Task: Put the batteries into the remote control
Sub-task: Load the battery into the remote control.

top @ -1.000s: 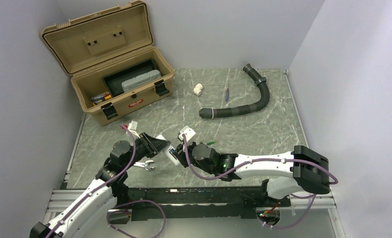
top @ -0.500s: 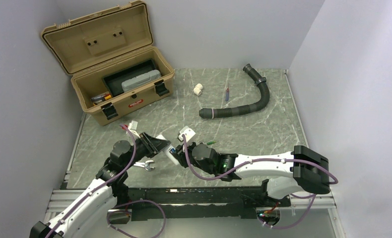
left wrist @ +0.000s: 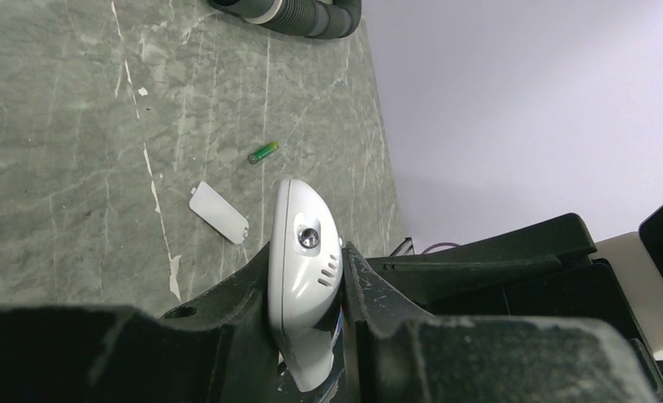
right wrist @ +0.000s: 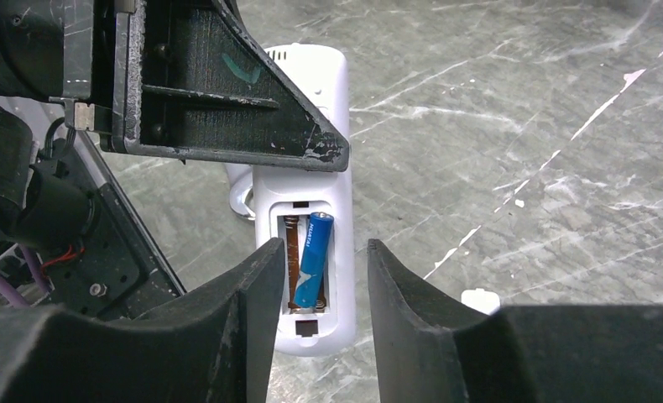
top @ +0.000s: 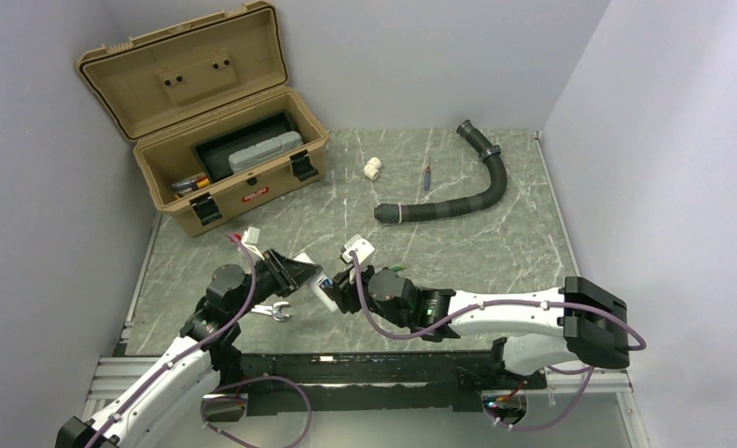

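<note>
My left gripper (left wrist: 307, 281) is shut on the white remote control (left wrist: 305, 252) and holds it above the table (top: 458, 252). The remote's back (right wrist: 311, 210) faces the right wrist view with its battery bay uncovered. A blue battery (right wrist: 313, 260) lies in the bay, slightly askew, beside a bare contact strip. My right gripper (right wrist: 318, 281) is open, its fingers on either side of the remote's lower end and apart from the battery. A green battery (left wrist: 262, 152) lies on the table beyond the remote. In the top view the two grippers meet at the remote (top: 326, 291).
A small white cover piece (left wrist: 218, 212) lies on the table near the green battery. An open tan toolbox (top: 206, 131) stands at the back left, with a black corrugated hose (top: 458, 191), a white pipe fitting (top: 372, 168) and a red-and-blue stick (top: 427, 176) farther back. A wrench (top: 273, 311) lies under the left arm.
My right gripper has opened and drawn back slightly to the right. The blue battery stays in the remote's bay. The left arm has not moved.
</note>
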`<state>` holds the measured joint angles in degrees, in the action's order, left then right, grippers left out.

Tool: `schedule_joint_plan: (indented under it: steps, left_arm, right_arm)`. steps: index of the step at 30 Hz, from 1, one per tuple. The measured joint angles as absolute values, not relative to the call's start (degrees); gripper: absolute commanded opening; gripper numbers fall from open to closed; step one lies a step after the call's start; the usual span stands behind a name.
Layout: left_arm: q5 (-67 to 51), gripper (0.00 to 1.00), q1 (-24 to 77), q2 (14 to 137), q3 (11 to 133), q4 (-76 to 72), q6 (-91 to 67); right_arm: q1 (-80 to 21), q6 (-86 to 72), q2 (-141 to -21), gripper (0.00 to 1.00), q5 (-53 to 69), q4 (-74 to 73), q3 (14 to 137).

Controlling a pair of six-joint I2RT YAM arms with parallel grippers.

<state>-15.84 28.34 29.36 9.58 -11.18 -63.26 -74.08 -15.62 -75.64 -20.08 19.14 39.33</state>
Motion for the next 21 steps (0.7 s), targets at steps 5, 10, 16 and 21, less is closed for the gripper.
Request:
schedule_joint_plan:
  steps: [5, 10, 16, 21]
  left_arm:
    - [-16.3, 0.00, 28.3, 29.4, 9.6, -11.3, -63.3]
    - [-17.2, 0.00, 28.3, 29.4, 9.5, -11.7, -63.1]
    - [-20.7, 0.00, 28.3, 30.2, 9.3, -14.4, -62.1]
    - [-26.5, 0.00, 28.3, 34.3, 9.3, -18.7, -61.3]
  right_arm:
    - [-74.1, -15.6, -74.0, 0.46, -20.5, 19.2, 38.3]
    - [-74.1, -15.7, -72.2, 0.47, -20.6, 19.2, 37.6]
    - [-74.1, -15.4, -67.9, 0.44, -20.3, 19.3, 36.4]
    - [-74.0, -12.7, -63.4, 0.40, -16.7, 19.1, 35.9]
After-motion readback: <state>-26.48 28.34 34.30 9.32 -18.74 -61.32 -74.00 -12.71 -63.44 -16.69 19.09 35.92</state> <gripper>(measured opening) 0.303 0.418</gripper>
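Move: The blue battery lies slantwise in the remote's open bay, just off my open right fingertips: about 1 cm ahead, 2 cm to the left and 2 cm below. On the table, some 15 cm below that hand, are the battery cover, roughly 4 cm ahead and 8 cm right, and the green battery, about 7 cm ahead and 15 cm right. From my left hand, gripping the remote's upper end, the blue battery is about 4 cm back and 3 cm right, level. I back my right hand off the bay with the fingers staying about half open, rising about 5 cm while drifting right and, late on, a little back, and tipping the fingertips slightly up. My left hand keeps its grip on the remote and carries it some 3 cm back and to the right, mostly late, turning about 10 degrees clockwise. ##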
